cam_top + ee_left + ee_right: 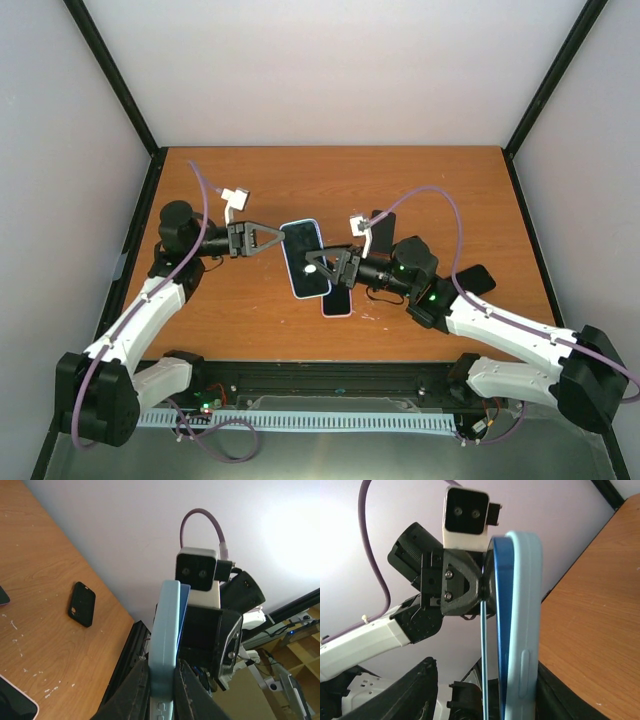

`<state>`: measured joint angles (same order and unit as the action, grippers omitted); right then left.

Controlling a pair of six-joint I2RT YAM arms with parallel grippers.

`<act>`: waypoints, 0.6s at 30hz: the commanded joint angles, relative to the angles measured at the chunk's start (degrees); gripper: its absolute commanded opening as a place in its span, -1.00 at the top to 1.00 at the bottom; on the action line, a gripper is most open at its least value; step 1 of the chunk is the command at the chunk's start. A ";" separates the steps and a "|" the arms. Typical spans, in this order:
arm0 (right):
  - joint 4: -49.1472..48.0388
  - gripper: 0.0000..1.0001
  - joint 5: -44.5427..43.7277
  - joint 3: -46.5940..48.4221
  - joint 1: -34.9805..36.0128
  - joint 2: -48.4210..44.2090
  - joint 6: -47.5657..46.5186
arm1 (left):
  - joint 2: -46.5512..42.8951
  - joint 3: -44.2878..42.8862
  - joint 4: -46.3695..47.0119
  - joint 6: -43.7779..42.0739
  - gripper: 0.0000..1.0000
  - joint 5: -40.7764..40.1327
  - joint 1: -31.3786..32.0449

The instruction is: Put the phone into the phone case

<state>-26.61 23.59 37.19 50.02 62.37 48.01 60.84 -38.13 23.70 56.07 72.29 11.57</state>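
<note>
A light blue phone case (305,258) with the dark blue phone (303,250) lying in it hangs above the middle of the table. My left gripper (278,238) is shut on the case's left edge. In the left wrist view both fingers press the case (165,630), and the phone's blue edge (185,605) shows just behind it. My right gripper (322,268) stands open around the opposite edge. In the right wrist view the case (526,620) rests against one finger (560,695). The phone (501,605) is beside it, and a wide gap separates it from the other finger (415,690).
A second phone in a pink case (337,300) lies on the table under the right gripper. A black case (381,228) lies behind the right arm and another black case (476,278) lies to its right, also seen as (81,604).
</note>
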 commanded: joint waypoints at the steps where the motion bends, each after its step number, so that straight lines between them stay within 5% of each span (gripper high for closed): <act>1: -0.78 0.06 -2.50 3.02 -0.94 -2.60 1.68 | 0.45 -3.00 -5.18 -6.43 0.99 2.70 0.20; 14: -2.48 0.18 -2.19 5.76 -2.70 1.27 3.71 | 2.68 -3.12 -9.51 -11.34 0.99 6.79 0.18; 18: -4.18 0.71 -1.83 5.92 -3.25 2.13 3.18 | 3.85 -4.26 -14.95 -15.20 0.99 6.92 0.20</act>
<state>-23.83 22.04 40.07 47.42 64.27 51.42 63.61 -39.38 15.03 45.91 77.45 11.57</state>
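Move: The left hand still holds the phone case, phone lying in it, by its left edge; the case's middle is about 5 cm to its right and 5 cm back, level. From the right hand, whose open fingers straddle the right edge, that middle is some 2 cm left and 1 cm ahead, level. The pink-edged phone lies about 28 cm below the right hand, 3 cm ahead and 5 cm to its right. Right hand shifts 2.5 cm forward along the case's edge, partly closing; left lowers the case 2 cm. ##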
